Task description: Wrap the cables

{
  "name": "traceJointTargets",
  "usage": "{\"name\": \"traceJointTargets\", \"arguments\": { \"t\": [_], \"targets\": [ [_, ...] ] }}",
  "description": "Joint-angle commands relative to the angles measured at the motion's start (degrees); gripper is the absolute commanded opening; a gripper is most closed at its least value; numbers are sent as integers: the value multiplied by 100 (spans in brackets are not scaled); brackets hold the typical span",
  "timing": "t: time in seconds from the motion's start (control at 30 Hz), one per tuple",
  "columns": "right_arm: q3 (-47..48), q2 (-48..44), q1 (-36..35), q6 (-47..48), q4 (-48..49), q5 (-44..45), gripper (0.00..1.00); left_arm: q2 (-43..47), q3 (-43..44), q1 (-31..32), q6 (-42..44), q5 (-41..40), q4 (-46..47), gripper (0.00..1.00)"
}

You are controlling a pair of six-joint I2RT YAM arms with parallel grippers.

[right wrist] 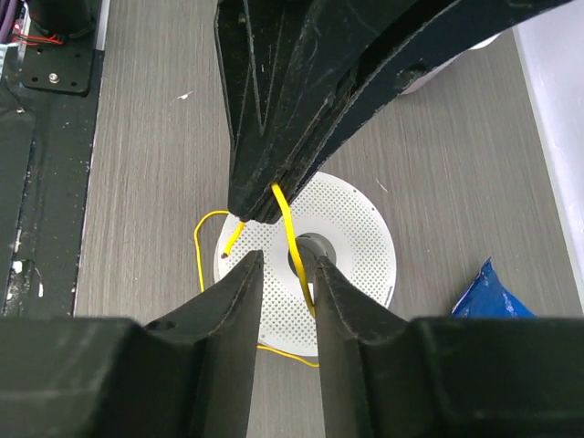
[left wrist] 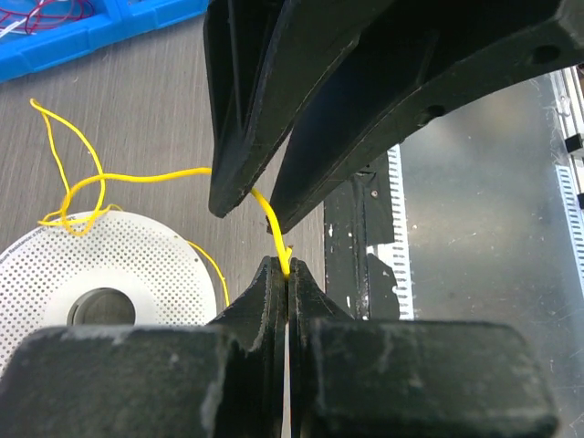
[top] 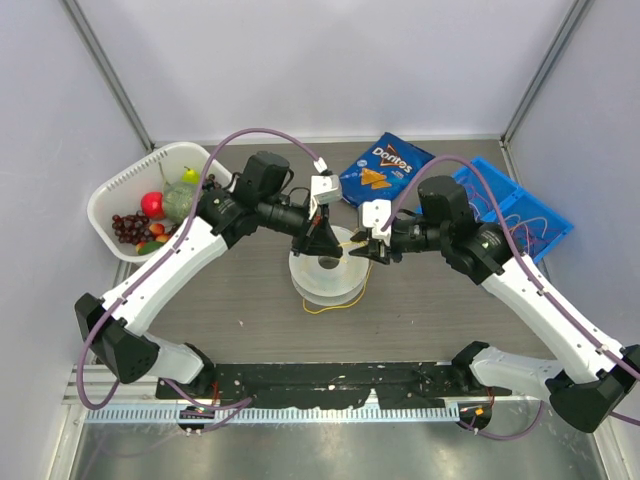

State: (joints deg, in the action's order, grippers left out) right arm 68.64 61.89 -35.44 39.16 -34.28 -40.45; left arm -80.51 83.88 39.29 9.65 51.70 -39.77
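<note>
A thin yellow cable (top: pixel 322 308) lies in loose loops around a white perforated spool (top: pixel 327 280) at the table's middle. My left gripper (left wrist: pixel 286 266) is shut on the cable's end section high above the spool. The cable (left wrist: pixel 146 177) runs from there up between the right gripper's fingers and off to the loops on the spool (left wrist: pixel 137 265). My right gripper (right wrist: pixel 286 260) faces the left one, tip to tip. Its jaws stand apart with the cable (right wrist: pixel 285 219) between them, lying against the right-hand finger (right wrist: pixel 333 283). In the top view both grippers (top: pixel 322 240) (top: pixel 362 250) meet over the spool.
A white basket (top: pixel 120 190) of toy fruit stands at the back left. A blue Doritos bag (top: pixel 385 168) lies at the back centre. A blue tray (top: pixel 520 215) holding red and white wires sits at the right. A black base plate (top: pixel 330 380) runs along the near edge.
</note>
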Motion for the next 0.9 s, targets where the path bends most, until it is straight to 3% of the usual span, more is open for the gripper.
{"name": "traceJointTargets", "arguments": {
  "t": [0.0,0.03,0.07,0.17,0.23,0.4,0.73,0.87],
  "targets": [
    [53,25,-95,242,203,256,26,-9,270,26,256,77,-312,0],
    [62,8,-103,207,203,265,8,26,244,35,248,-1,-321,0],
    [62,7,-103,189,220,274,1,96,200,18,231,-81,-286,4],
    [44,-45,-103,23,247,379,1,430,-177,-131,-6,-196,196,42],
    [53,-80,-103,-92,247,476,1,719,-467,-316,-191,-169,591,51],
    [44,-98,-103,-180,247,477,1,1090,-917,-431,-139,-117,936,48],
    [79,-98,-112,21,106,432,1,1046,-618,-439,-16,-46,585,51],
    [79,-151,-103,66,106,327,1,967,-627,-431,-156,-82,619,42]
  ]
}}
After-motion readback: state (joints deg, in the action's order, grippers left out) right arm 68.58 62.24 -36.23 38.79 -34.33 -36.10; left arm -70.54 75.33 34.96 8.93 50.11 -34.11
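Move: The left gripper pinches the yellow cable near its end. The stretch to be taken over lies about 3 cm to that gripper's right, already between the right gripper's half-open fingers, so right at the right hand point. The white spool lies below, about 12 cm ahead, 3 cm left and 26 cm down from the left hand. From the right hand, the Doritos bag is some 36 cm ahead, 10 cm right and 28 cm down. Shut the right gripper on the yellow cable and hold it there, easing only about 1 cm forward. As it closes, open the left fingers about halfway to let go of the cable's end, then draw the left gripper about 3 cm to the left, away from the right one, and finish with a 1 cm rise and a slight tilt of the wrist. ##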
